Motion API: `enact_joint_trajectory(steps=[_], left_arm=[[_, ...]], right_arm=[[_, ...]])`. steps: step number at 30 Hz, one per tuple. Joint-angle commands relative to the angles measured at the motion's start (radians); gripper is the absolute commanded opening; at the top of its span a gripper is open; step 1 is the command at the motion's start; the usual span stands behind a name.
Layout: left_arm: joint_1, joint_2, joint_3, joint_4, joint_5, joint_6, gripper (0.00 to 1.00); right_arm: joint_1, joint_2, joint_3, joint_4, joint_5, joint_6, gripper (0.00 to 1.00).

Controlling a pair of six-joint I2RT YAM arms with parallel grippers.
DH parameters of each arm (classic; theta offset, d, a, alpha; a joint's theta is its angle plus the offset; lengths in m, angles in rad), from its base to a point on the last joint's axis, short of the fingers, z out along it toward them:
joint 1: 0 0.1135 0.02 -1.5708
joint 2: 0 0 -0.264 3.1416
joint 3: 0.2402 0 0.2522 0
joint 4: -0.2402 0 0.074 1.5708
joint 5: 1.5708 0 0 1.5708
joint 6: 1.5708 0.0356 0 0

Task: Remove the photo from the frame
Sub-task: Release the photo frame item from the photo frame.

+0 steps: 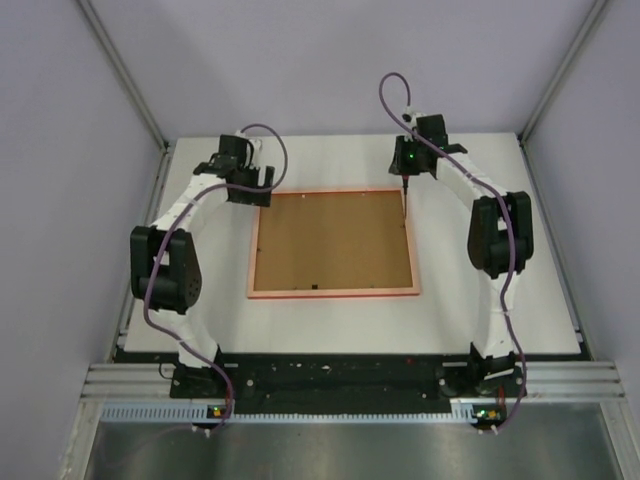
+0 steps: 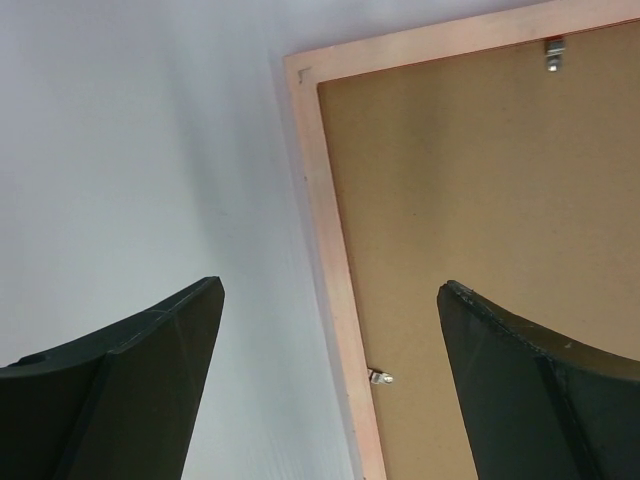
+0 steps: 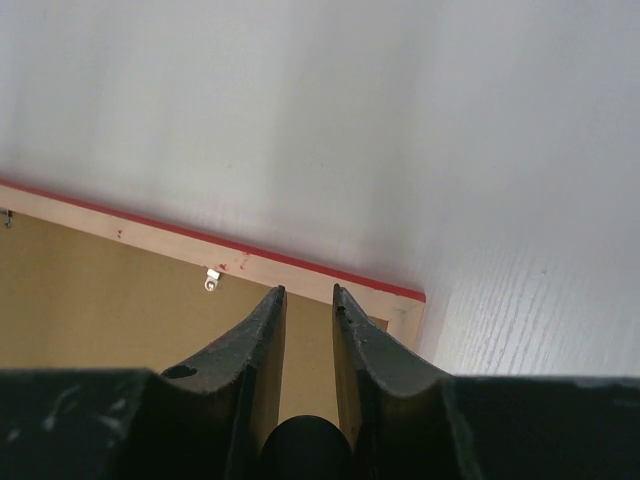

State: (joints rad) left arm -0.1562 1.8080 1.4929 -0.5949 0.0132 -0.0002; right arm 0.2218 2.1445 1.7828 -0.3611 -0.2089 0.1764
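The frame (image 1: 333, 293) lies face down on the white table, pale pinkish rim up. The brown backing board (image 1: 333, 240) fills it, and the photo is hidden beneath. My left gripper (image 1: 248, 190) hovers at the far left corner, open wide. In the left wrist view its gripper (image 2: 330, 288) straddles the frame's left rim (image 2: 325, 200), one finger over the table, one over the board (image 2: 480, 180). My right gripper (image 1: 405, 188) points down at the far right corner. Its gripper (image 3: 308, 290) stands open only by a narrow gap, with something dark between the fingers, just inside the rim (image 3: 150, 238).
Small metal clips (image 2: 380, 377) (image 2: 553, 55) (image 3: 211, 279) hold the board along the rim's inner edge. White table (image 1: 500, 310) surrounds the frame on all sides. Grey walls enclose the back and sides, and the arm bases stand at the near edge.
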Motion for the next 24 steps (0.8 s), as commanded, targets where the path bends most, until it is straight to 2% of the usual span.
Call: enact_joint_trajectory(steps=[1,8,15,17,22,24], left_arm=[[0.0,0.024,-0.028,0.066,-0.099,0.016,0.94],[0.0,0.074,-0.043,0.087,-0.156,0.003,0.91],[0.0,0.082,-0.074,0.106,-0.156,0.003,0.79],[0.0,0.082,-0.08,0.109,-0.153,0.003,0.74],[0.0,0.091,-0.086,0.11,-0.147,0.003,0.53],[0.0,0.097,-0.089,0.107,-0.141,0.003,0.5]], right_arm=[[0.007,-0.008,0.037,0.042,0.026,-0.034,0.0],[0.005,-0.015,-0.003,0.089,0.037,-0.032,0.0],[0.005,-0.051,-0.118,0.201,0.049,-0.014,0.0],[0.007,-0.067,-0.155,0.238,0.052,0.001,0.0],[0.01,-0.078,-0.175,0.254,0.071,0.014,0.0],[0.008,-0.072,-0.174,0.254,0.066,0.027,0.0]])
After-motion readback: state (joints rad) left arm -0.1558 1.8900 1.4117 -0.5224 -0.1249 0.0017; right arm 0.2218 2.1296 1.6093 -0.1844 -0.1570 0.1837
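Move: Left gripper: the near stretch of the photo frame's left bar runs about 8 cm straight below; the far-left corner is some 10 cm ahead, and the left-bar clip roughly 7 cm back and 2 cm right. Right gripper, already holding the screwdriver: the right-bar clip lies about 12 cm back, in line sideways and 8 cm lower. The far-right corner is nearly underneath, and the far-bar clip 11 cm left, 1 cm back. Bring the left gripper down about 5 cm onto the frame's left bar, easing a little left and slowing as you close the wide-open fingers to about half, the right-hand finger coming to the bar. With the right, keep the screwdriver gripped, edge it slightly forward, then lower it some 4 cm while drawing back a little, its shaft over the right bar near the clip. ##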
